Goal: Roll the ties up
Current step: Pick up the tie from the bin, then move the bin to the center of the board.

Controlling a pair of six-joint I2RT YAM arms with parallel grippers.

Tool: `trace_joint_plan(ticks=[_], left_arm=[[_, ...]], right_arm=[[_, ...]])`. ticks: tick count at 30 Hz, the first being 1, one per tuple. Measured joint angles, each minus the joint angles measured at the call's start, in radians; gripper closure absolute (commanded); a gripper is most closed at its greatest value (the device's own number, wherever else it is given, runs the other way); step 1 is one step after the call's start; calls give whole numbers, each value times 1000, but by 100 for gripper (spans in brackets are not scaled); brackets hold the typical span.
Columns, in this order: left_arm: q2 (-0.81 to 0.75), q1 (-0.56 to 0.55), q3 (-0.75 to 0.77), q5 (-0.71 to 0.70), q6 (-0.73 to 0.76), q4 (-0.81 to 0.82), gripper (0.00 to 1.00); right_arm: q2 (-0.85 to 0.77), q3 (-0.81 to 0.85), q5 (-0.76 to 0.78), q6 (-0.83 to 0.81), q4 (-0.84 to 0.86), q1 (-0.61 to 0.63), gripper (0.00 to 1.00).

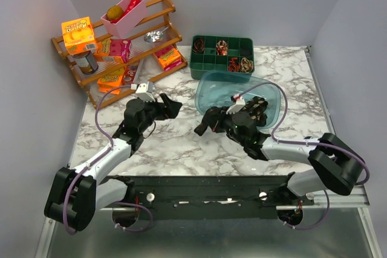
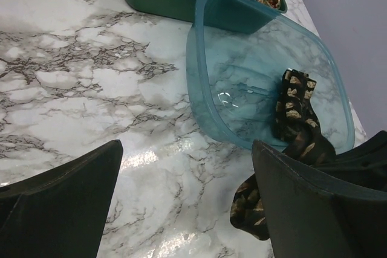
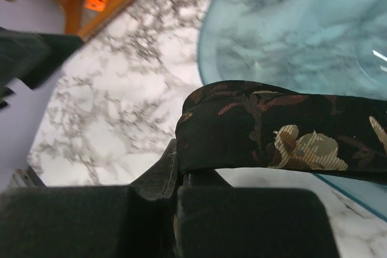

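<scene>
A dark brown-black tie (image 2: 296,113) with tan motifs hangs over the near rim of the clear blue bin (image 2: 199,89), its end held up above the marble. My right gripper (image 3: 178,179) is shut on that tie (image 3: 272,131) near its folded end, just outside the bin (image 3: 290,28). In the top view the right gripper (image 1: 204,126) sits at the bin's near left corner, and the tie (image 1: 259,108) trails back into the bin (image 1: 242,83). My left gripper (image 1: 170,107) is wide open and empty over bare marble, left of the bin. The tie's end is off by its right finger.
A green divided tray (image 1: 205,64) behind the bin holds several small coiled ties (image 1: 242,63). A wooden rack (image 1: 157,4) with boxes, cans and a pink bin stands at the back left. Purple cables loop off both arms.
</scene>
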Motion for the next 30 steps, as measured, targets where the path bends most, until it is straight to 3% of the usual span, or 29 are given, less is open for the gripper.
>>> trace_joint_plan(ticks=[10, 21, 30], left_arm=[[32, 26, 27, 88, -120, -35, 1], [188, 88, -3, 339, -440, 265, 1], [195, 88, -18, 390, -476, 309, 1]], right_arm=[[-40, 135, 13, -2, -5, 0, 99], [57, 201, 17, 16, 24, 0, 99], [60, 221, 32, 20, 61, -3, 99]])
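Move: Ahead of the right hand's closed fingers by about 5 cm, 14 cm to the left and 5 cm higher, is the open left gripper. The bin's middle lies some 8 cm ahead of the right hand, 9 cm right and 7 cm below, with the green organizer 25 cm ahead, 4 cm right and as low. From the left hand, the tie's pinched end is roughly 5 cm back, 14 cm right and 5 cm down. Keeping its pinch on the tie, the right hand climbs about 9 cm, most of it quickly at the start, and works forward and left some 4 cm each way towards the left gripper. The left hand comes about 4 cm right to meet the tie, rolling its left side down some 25 degrees and tipping its fingers down, still wide open. ##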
